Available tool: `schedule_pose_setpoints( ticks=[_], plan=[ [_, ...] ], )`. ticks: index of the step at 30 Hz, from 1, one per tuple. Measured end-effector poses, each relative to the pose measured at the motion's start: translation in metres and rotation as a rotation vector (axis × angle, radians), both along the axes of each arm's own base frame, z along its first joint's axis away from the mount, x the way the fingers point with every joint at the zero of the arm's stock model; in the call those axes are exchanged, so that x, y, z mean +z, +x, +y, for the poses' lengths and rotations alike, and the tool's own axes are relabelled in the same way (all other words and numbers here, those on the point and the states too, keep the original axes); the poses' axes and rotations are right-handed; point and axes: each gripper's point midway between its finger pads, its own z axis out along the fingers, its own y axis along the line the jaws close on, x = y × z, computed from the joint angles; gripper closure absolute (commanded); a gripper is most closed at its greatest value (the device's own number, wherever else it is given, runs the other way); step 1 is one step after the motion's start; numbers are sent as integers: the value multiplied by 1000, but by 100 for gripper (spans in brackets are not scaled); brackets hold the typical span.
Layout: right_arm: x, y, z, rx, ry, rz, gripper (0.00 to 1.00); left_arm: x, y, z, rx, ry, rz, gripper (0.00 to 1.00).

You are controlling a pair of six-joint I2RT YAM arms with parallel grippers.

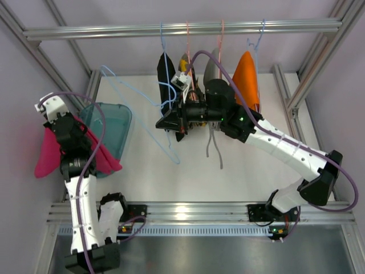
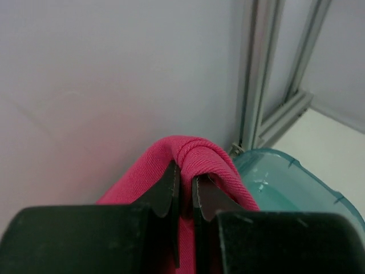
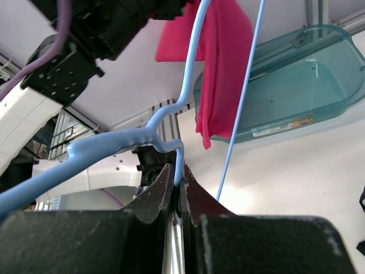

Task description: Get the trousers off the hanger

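My left gripper (image 2: 184, 174) is shut on a fold of the magenta-pink trousers (image 2: 197, 154). In the top view it (image 1: 65, 130) holds them (image 1: 48, 153) up at the far left, and the cloth hangs down on both sides of the wrist. My right gripper (image 3: 178, 171) is shut on the wire of a light blue hanger (image 3: 114, 145). In the top view that gripper (image 1: 166, 123) is at the table's middle, and the bare hanger (image 1: 137, 94) slants off the rail. The black trousers (image 1: 166, 69) hang from the rail (image 1: 182, 28) on another blue hanger.
A teal plastic bin (image 1: 114, 128) stands on the table beside the left arm, also seen in both wrist views (image 2: 296, 188) (image 3: 302, 85). A grey garment (image 1: 212, 65) and an orange one (image 1: 246, 80) hang on the rail. Aluminium frame posts (image 1: 296, 85) ring the table.
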Motion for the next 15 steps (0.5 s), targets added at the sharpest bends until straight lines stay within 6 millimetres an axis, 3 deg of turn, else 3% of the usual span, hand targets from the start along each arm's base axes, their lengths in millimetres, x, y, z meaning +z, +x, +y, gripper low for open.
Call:
schedule_pose_setpoints(
  ticks=[8, 15],
  plan=[
    [-1, -1, -13, -15, -31, -18, 100, -75, 74, -19, -206, -106, 138, 100],
    [7, -2, -24, -31, -29, -37, 100, -151, 109, -32, -285, -233, 271, 91]
  ],
)
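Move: The left hand already holds the pink trousers. The middle of the teal tray lies about 11 cm ahead of it, some 2 cm to its right and roughly 35 cm below. The right hand still holds the empty blue hanger, whose middle is around 30 cm right of the left hand, some 4 cm back and about level. From the right hand, the tray is about 16 cm ahead, 36 cm left and 37 cm below. Bring the left gripper down about 15 cm and forward some 11 cm, easing slightly right, so that the pink trousers sink over the teal tray. Tip the fingers down roughly 20 degrees and swing them about 15 degrees clockwise, keeping them shut on the cloth. Meanwhile ease the right gripper 2.5 cm to the right, away from the tray, still pinching the blue hanger. ##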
